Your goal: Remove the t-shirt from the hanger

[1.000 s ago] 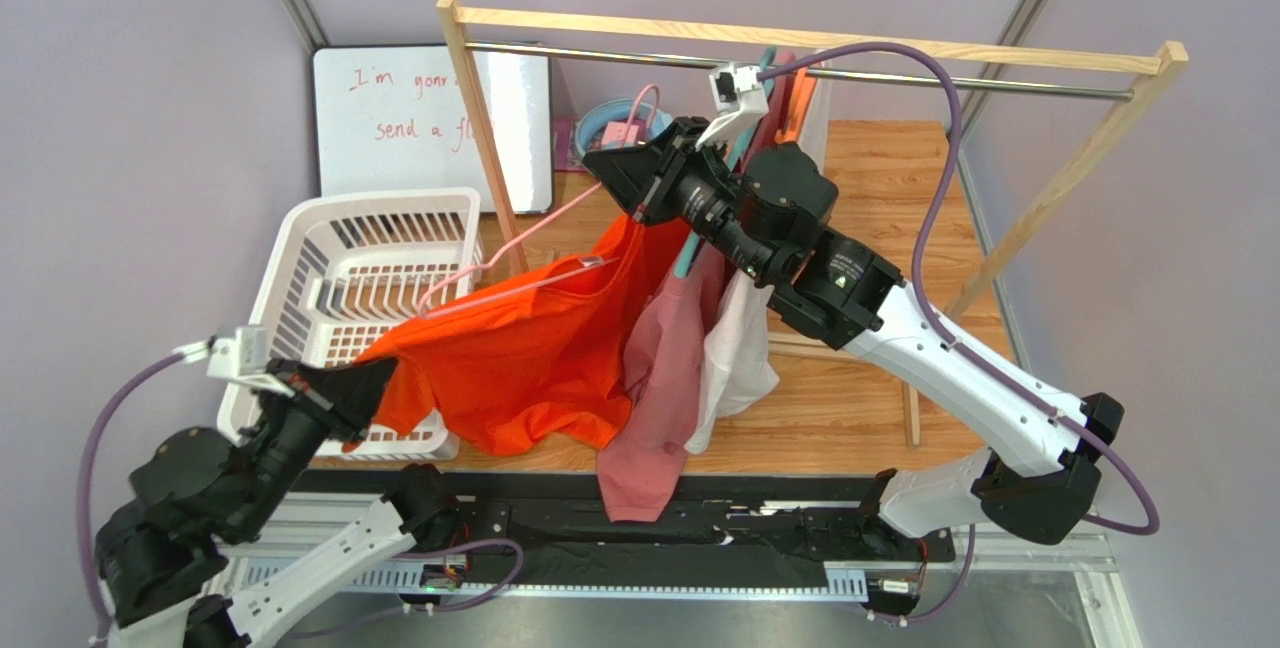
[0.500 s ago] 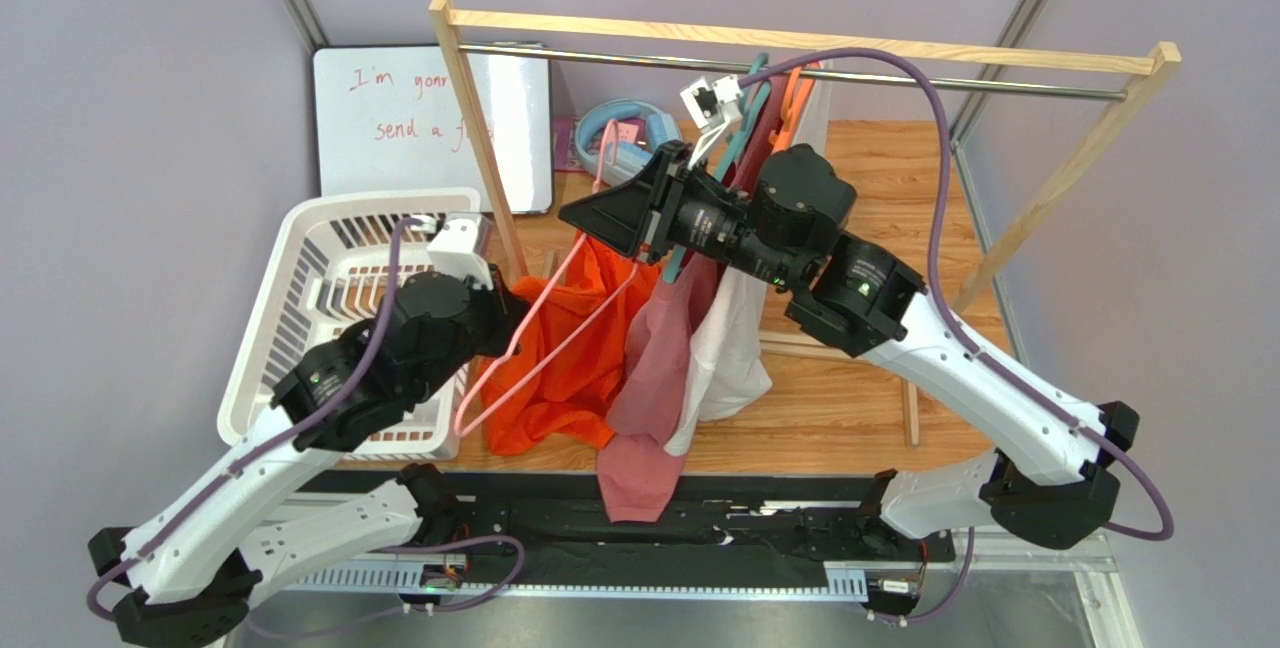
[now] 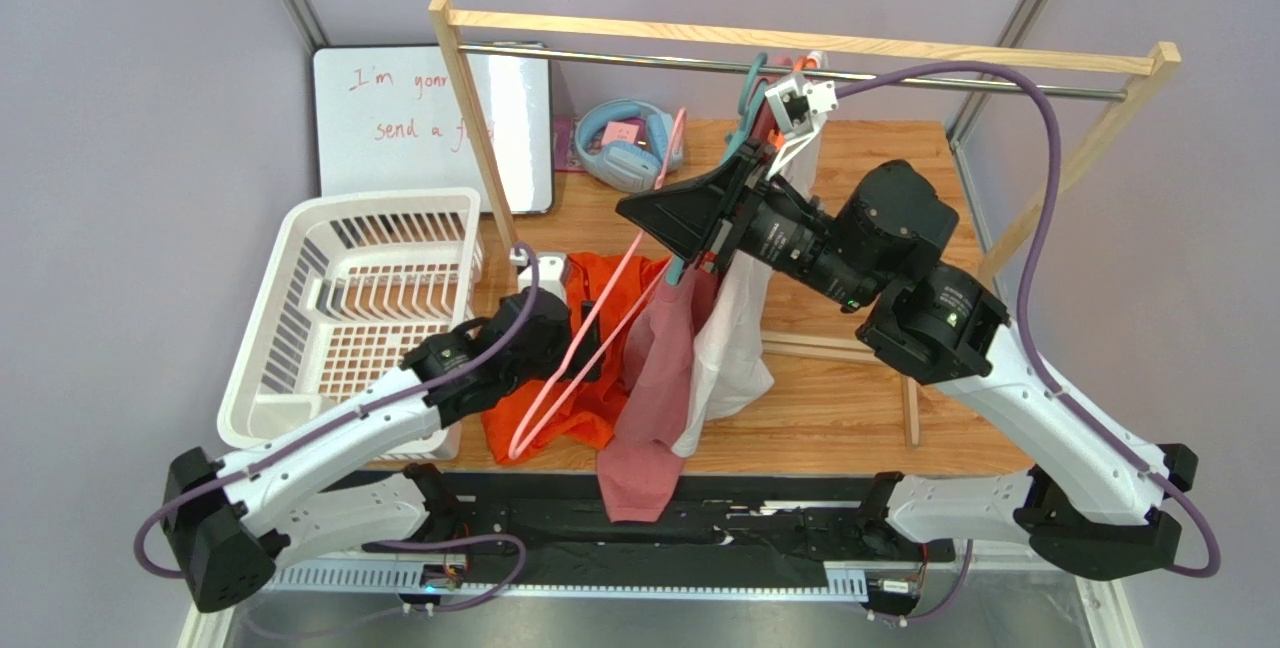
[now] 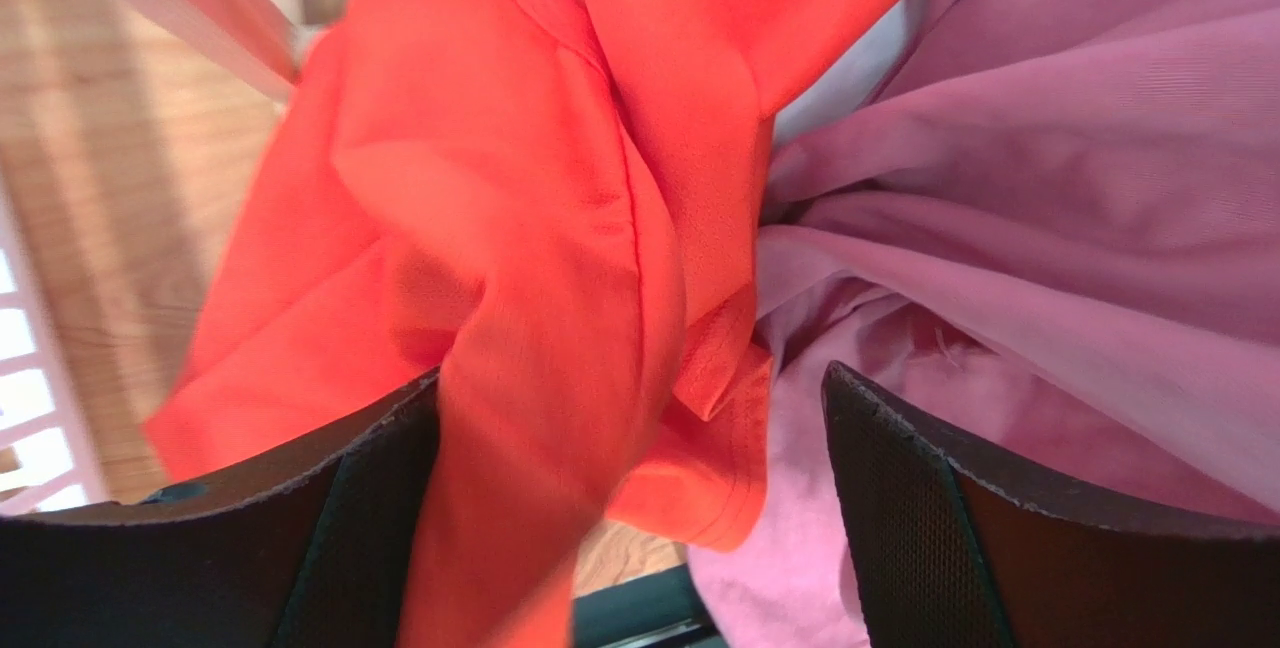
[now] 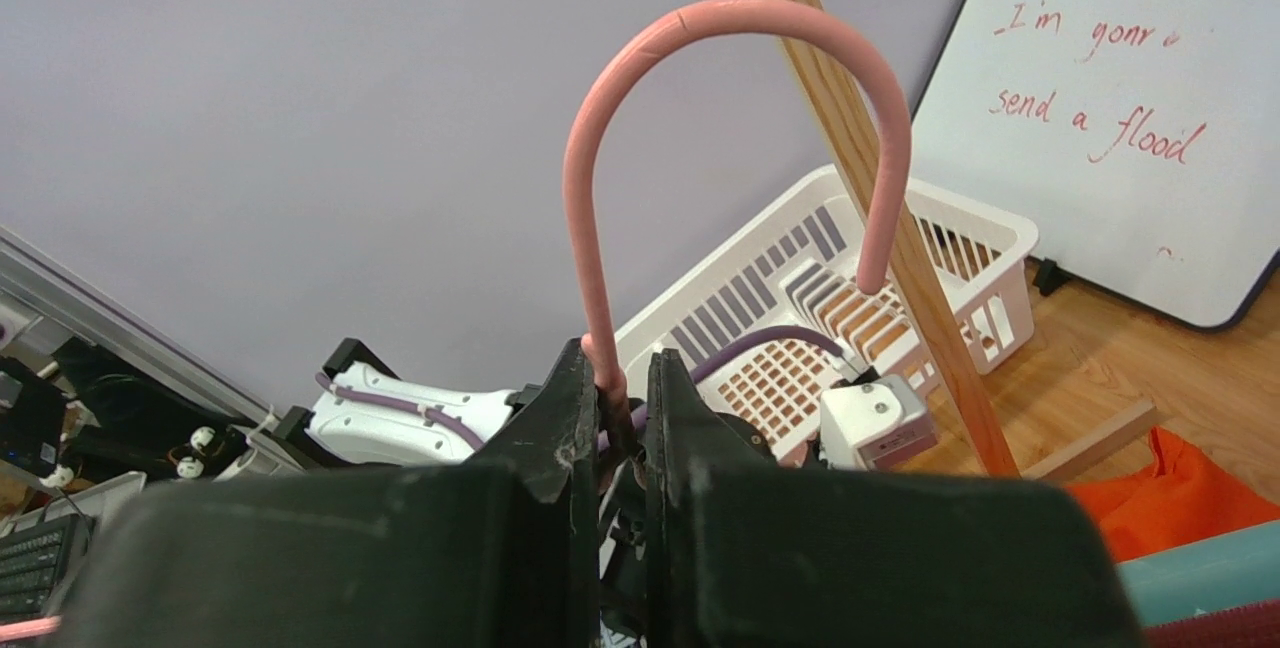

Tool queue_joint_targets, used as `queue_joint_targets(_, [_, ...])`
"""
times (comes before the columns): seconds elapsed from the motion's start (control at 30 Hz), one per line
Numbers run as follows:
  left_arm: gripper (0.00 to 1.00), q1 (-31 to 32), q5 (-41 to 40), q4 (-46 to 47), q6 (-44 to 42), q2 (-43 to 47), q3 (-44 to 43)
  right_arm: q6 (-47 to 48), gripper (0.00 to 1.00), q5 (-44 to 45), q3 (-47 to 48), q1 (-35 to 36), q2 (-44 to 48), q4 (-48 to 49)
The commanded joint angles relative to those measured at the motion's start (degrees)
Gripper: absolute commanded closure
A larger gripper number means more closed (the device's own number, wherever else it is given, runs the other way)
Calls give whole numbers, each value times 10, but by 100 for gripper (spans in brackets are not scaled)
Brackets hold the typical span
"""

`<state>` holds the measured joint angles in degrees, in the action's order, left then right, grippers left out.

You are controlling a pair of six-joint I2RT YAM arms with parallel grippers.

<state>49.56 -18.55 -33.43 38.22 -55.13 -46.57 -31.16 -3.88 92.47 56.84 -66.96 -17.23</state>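
The orange t-shirt [image 3: 609, 296] hangs bunched below the pink hanger [image 3: 564, 378], whose bare triangle slants down to the left in front of it. My right gripper [image 3: 643, 210] is shut on the hanger's neck, just below the hook [image 5: 721, 18], and holds it off the rail. My left gripper [image 3: 544, 326] is against the orange cloth. In the left wrist view its jaws [image 4: 631, 386] stand wide open, with a fold of the orange t-shirt [image 4: 526, 228] lying along the left finger.
A pink shirt [image 3: 654, 408] and a white shirt [image 3: 736, 348] hang right of the orange one; the pink one also fills the right of the left wrist view [image 4: 1052, 228]. White basket [image 3: 376, 201] at left, whiteboard [image 3: 398, 116] behind, wooden rack with metal rail [image 3: 902, 74].
My left arm swung from the far left, past the basket, into the middle. The orange shirt, stretched out wide before, now hangs bunched. My right gripper lifted the hanger up and to the right.
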Motion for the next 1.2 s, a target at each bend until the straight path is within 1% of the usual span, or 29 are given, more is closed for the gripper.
queue_joint_targets(0.0, [10, 0, 29, 81, 25, -51, 17, 14, 100, 8, -6, 0, -2, 5])
queue_joint_targets(0.03, [10, 0, 30, 84, 27, -74, 17, 14, 100, 6, -6, 0, -4, 5])
queue_joint_targets(0.1, [11, 0, 19, 97, 34, -95, 18, 12, 100, 4, -6, -1, -5, 5])
queue_joint_targets(0.13, [13, 0, 14, 103, 35, -113, 20, 10, 100, 2, -7, 0, -5, 5])
queue_joint_targets(0.17, [17, 0, 10, 115, 37, -122, 24, 10, 100, 1, -8, 0, -5, 5])
queue_joint_targets(0.23, [20, 0, -1, 122, 48, -147, 25, 10, 100, 1, -10, 0, -5, 5])
queue_joint_targets(0.33, [20, 1, 11, 129, 55, -177, 25, 10, 100, 2, -10, 0, -4, 4])
queue_joint_targets(0.53, [19, 1, 17, 141, 84, -207, 45, 11, 100, 2, -10, 0, -4, 5])
queue_joint_targets(0.6, [21, 1, 11, 144, 91, -213, 54, 11, 100, 2, -11, 0, -5, 4])
queue_joint_targets(0.63, [28, 2, 8, 145, 95, -215, 58, 11, 100, 3, -11, 0, -5, 5])
queue_joint_targets(0.7, [38, 1, -1, 144, 104, -217, 64, 12, 100, 3, -11, 0, -7, 7])
queue_joint_targets(0.73, [46, 1, -3, 143, 106, -216, 66, 12, 100, 3, -11, 0, -7, 7])
queue_joint_targets(0.8, [55, 1, -6, 144, 109, -206, 71, 14, 100, 4, -11, 0, -7, 6])
queue_joint_targets(0.83, [62, 1, -7, 144, 108, -203, 73, 13, 100, 5, -12, 0, -6, 7])
queue_joint_targets(0.87, [65, 1, -9, 144, 107, -197, 75, 14, 100, 5, -13, 0, -6, 8])
queue_joint_targets(0.9, [70, 0, -13, 143, 105, -185, 76, 14, 100, 6, -14, 0, -5, 7])
queue_joint_targets(0.93, [82, 1, -18, 131, 105, -178, 75, 15, 100, 10, -16, 0, -5, 8])
queue_joint_targets(1.0, [96, 1, -25, 120, 104, -147, 74, 17, 100, 12, -18, -1, -4, 7])
queue_joint_targets(1.03, [100, 1, -27, 103, 105, -133, 74, 18, 100, 15, -20, 0, -3, 8])
queue_joint_targets(1.07, [100, 1, -31, 96, 104, -117, 71, 18, 100, 17, -22, 0, -1, 8])
queue_joint_targets(1.1, [100, 0, -32, 86, 103, -81, 68, 19, 100, 19, -23, -1, 0, 7])
queue_joint_targets(1.17, [100, 0, -46, 47, 104, -40, 59, 20, 100, 19, -25, -1, 2, 8])
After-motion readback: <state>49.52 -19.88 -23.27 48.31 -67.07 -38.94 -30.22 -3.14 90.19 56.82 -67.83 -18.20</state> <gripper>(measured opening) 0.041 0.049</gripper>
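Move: The heaped orange-red t-shirt lies almost directly beneath the left hand, some 12 cm down and about 2 cm ahead. The hanging pink shirt's lower part is roughly 7 cm to that hand's right, level with it fore and aft and some 8 cm lower. The white basket's middle sits around 25 cm left, 3 cm ahead and 10 cm below. From the right hand, the t-shirt lies far below, about 47 cm, roughly 4 cm ahead and 6 cm left. Down goes the open left hand, about 11 cm into the heaped t-shirt, easing a few centimetres right on the way and tipping its fingers some 12 degrees further down. At the bottom the fingers close and pinch a fold, then it lifts by 3 cm or so. The right hand sinks 2 to 3 cm, still gripping the empty pink hanger. ##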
